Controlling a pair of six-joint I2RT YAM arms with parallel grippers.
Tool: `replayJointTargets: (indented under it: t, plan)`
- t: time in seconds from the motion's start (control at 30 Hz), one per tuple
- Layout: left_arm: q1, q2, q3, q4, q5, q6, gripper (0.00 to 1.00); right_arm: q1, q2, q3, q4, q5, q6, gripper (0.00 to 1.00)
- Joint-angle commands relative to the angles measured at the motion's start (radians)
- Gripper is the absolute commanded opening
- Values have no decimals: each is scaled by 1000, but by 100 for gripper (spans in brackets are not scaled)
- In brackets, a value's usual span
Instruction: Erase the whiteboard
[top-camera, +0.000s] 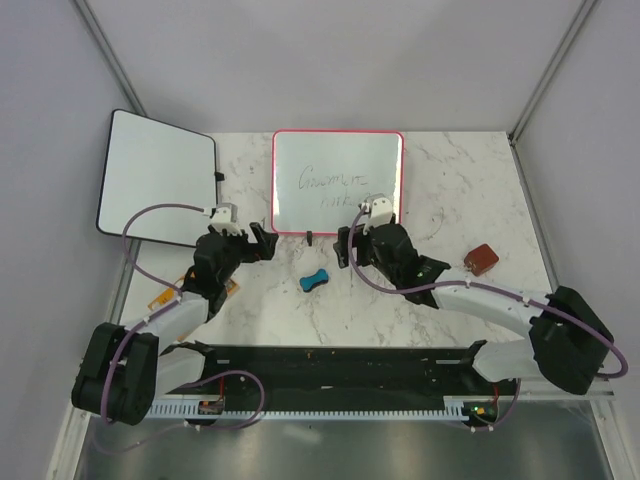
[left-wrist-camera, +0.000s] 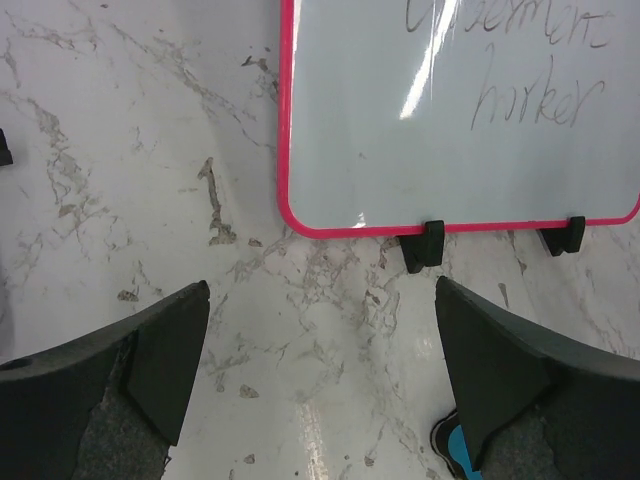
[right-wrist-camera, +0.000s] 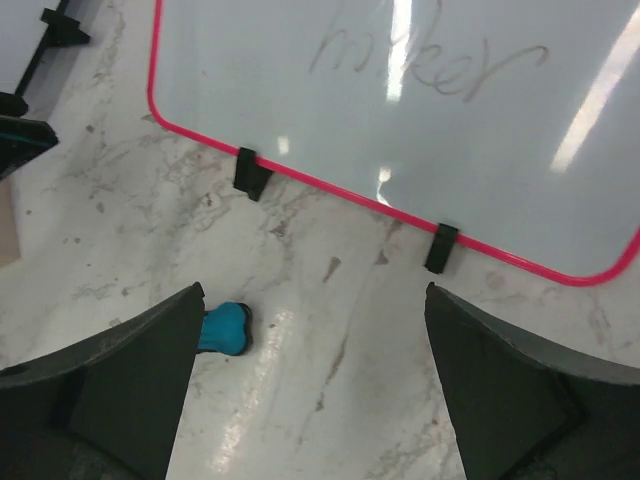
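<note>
The whiteboard (top-camera: 337, 181) with a pink-red rim stands on small black feet at the back middle, with faint handwriting on it. It also shows in the left wrist view (left-wrist-camera: 450, 110) and the right wrist view (right-wrist-camera: 400, 110). A blue eraser (top-camera: 314, 280) lies on the marble in front of it, seen in the right wrist view (right-wrist-camera: 222, 329) and at the left wrist view's lower right (left-wrist-camera: 452, 448). My left gripper (top-camera: 262, 243) is open and empty, left of the board's near corner. My right gripper (top-camera: 347, 247) is open and empty, just before the board's near edge.
A second white board with a black rim (top-camera: 157, 177) lies at the back left. A small brown-red object (top-camera: 483, 259) sits at the right. The marble table top (top-camera: 250, 300) ends at grey walls behind and a black rail near the arm bases.
</note>
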Motion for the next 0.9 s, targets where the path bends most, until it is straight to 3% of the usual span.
replayJointTargets:
  t: [0.0,0.13,0.23,0.3,0.37,0.43,0.47,0.53,0.57,0.6,0.63,0.7,0.87]
  plan:
    - [-1,-48,-16,-33,-87,-66,100,52,80,94,-21,40,81,98]
    - [1,-64,-26,-47,-146,-83,100,102,155,98,-1,-23,143,98]
    - [-1,-53,-16,-64,-157,-87,100,157,220,138,-56,-49,181,92]
    - [1,-41,-5,-68,-160,-87,100,191,251,163,-88,-46,230,82]
    - [-1,-21,10,-82,-167,-95,100,254,262,178,-113,-14,249,64]
    - [1,-7,26,-120,-190,-104,100,293,271,181,-134,39,281,62]
    - [1,10,41,-134,-201,-115,100,297,269,175,-142,49,295,51]
    - [-1,21,56,-160,-230,-124,100,296,257,145,-136,70,318,42]
    - [-1,30,68,-180,-236,-129,100,297,252,135,-136,83,322,29]
    - [1,35,73,-185,-239,-129,100,297,245,126,-137,92,329,25]
    - [1,38,78,-188,-238,-129,100,297,242,115,-146,107,338,14]
    - [1,42,79,-188,-232,-127,100,299,249,117,-166,124,356,3]
    - [-1,35,70,-177,-227,-124,100,294,346,154,-212,139,375,0]
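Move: The blue eraser lies about 11 cm to the right hand's left, roughly 3 cm farther back than it and 13 cm below. From that same hand, the middle of the whiteboard is some 22 cm ahead and 4 cm left, and its near-edge left clip about 9 cm ahead and 12 cm left, both down at table level. The eraser is roughly 13 cm right of the left hand, 3 cm back and 11 cm below. Leftward at first, then back, left and down, the right hand swings about 10 cm left in from the whiteboard's near edge towards the eraser, easing some 2 cm right again at the end; it ends about 8 cm back and 8 cm lower. Its fingers tip steeper and shut fully on empty air above the table. The left hand, fingers open, shifts about 3 cm left and 3 cm down, turning slightly counter-clockwise away from the eraser. ##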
